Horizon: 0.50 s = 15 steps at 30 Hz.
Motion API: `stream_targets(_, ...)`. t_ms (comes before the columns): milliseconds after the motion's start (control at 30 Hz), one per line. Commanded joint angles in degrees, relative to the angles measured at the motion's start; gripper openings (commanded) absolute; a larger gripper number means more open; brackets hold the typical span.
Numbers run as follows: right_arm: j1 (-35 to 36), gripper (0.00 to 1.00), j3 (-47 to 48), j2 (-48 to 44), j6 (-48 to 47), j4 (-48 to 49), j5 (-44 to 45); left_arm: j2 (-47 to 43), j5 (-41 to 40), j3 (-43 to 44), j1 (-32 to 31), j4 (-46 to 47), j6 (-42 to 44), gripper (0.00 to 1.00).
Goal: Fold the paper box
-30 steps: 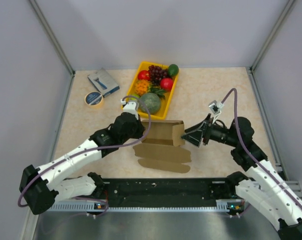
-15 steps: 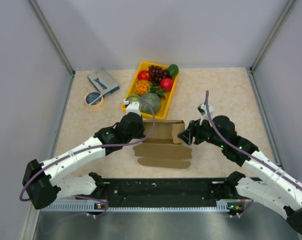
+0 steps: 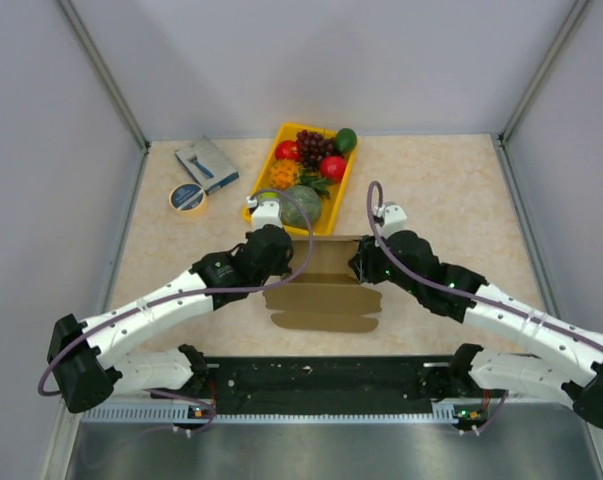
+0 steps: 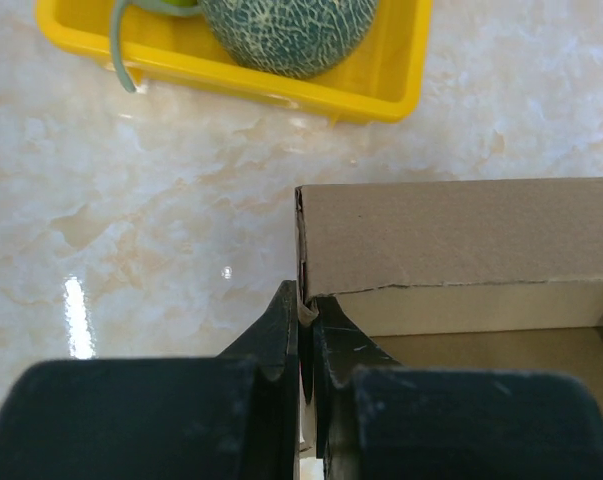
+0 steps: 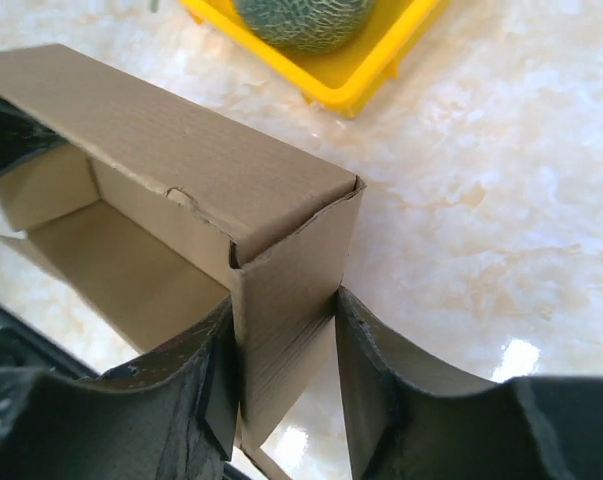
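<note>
The brown paper box [image 3: 326, 290] lies at the table's middle, partly folded, with its back wall raised and flat flaps spread toward me. My left gripper [image 3: 287, 260] is shut on the box's left end wall [image 4: 303, 250], the card pinched between its fingertips [image 4: 304, 305]. At the other end, my right gripper [image 3: 362, 267] straddles the upright right end wall [image 5: 286, 290]. One finger [image 5: 206, 370] is inside the box and one [image 5: 371, 360] outside. The jaws are still apart, and table shows between the outer finger and the card.
A yellow tray [image 3: 266, 182] of fruit, with a green melon [image 3: 301, 205] at its near end, stands just behind the box. A blue-grey box [image 3: 206, 163] and a tape roll [image 3: 188, 197] lie at the back left. Grey walls enclose the table.
My right arm swung in from the right and brought its jaws over the box's right end wall, narrowing them. The left gripper kept its hold and shifted slightly right.
</note>
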Motion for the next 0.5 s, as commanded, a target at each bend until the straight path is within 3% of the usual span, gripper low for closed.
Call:
stream_targets(0, 5.7, 0.36, 6.1, 5.5, -0.4, 0.6, 17.2, 1.6, -5.5, 4.8, -2.9, -0.8, -3.6, 0.00)
stream_targets(200, 9.1, 0.24, 8.0, 9.8, -1.7, -0.7, 27.2, 1.0, -11.1, 5.2, -6.1, -3.1, -6.3, 0.00)
stream_targets(333, 11.7, 0.00, 9.5, 13.4, -3.0, -0.8, 35.6, -0.2, -13.6, 4.0, -7.4, -3.0, -8.2, 0.00)
stream_targets(400, 15.2, 0.00, 11.4, 15.9, -4.2, -1.0, 45.6, -1.0, -15.1, 3.2, -8.1, -2.9, -9.0, 0.00)
stream_targets(467, 16.7, 0.00, 13.3, 19.1, -4.7, -3.1, 49.7, -1.6, -15.8, 2.7, -8.4, -2.6, -9.9, 0.00)
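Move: Already between the right hand's part-open fingers stands the box's right side wall, its gripping spot about 1 cm ahead and 2 cm below. The front panel hangs about 7 cm back and 7 cm to the left, some 6 cm lower. The fruit tray's middle is some 22 cm ahead, 15 cm left and 14 cm down. From the left hand, the right side wall lies roughly 16 cm to the right, about level and 1 cm back. Closing to a pinch on the right side wall near its far corner, the right hand carries on forward about 3 cm and a little to the right, turning some 15–20 degrees clockwise as its left side rolls down and its fingertips tip up. The left hand keeps its pinch on the left side wall, easing up and back by about a centimetre each and turning slightly counter-clockwise. ##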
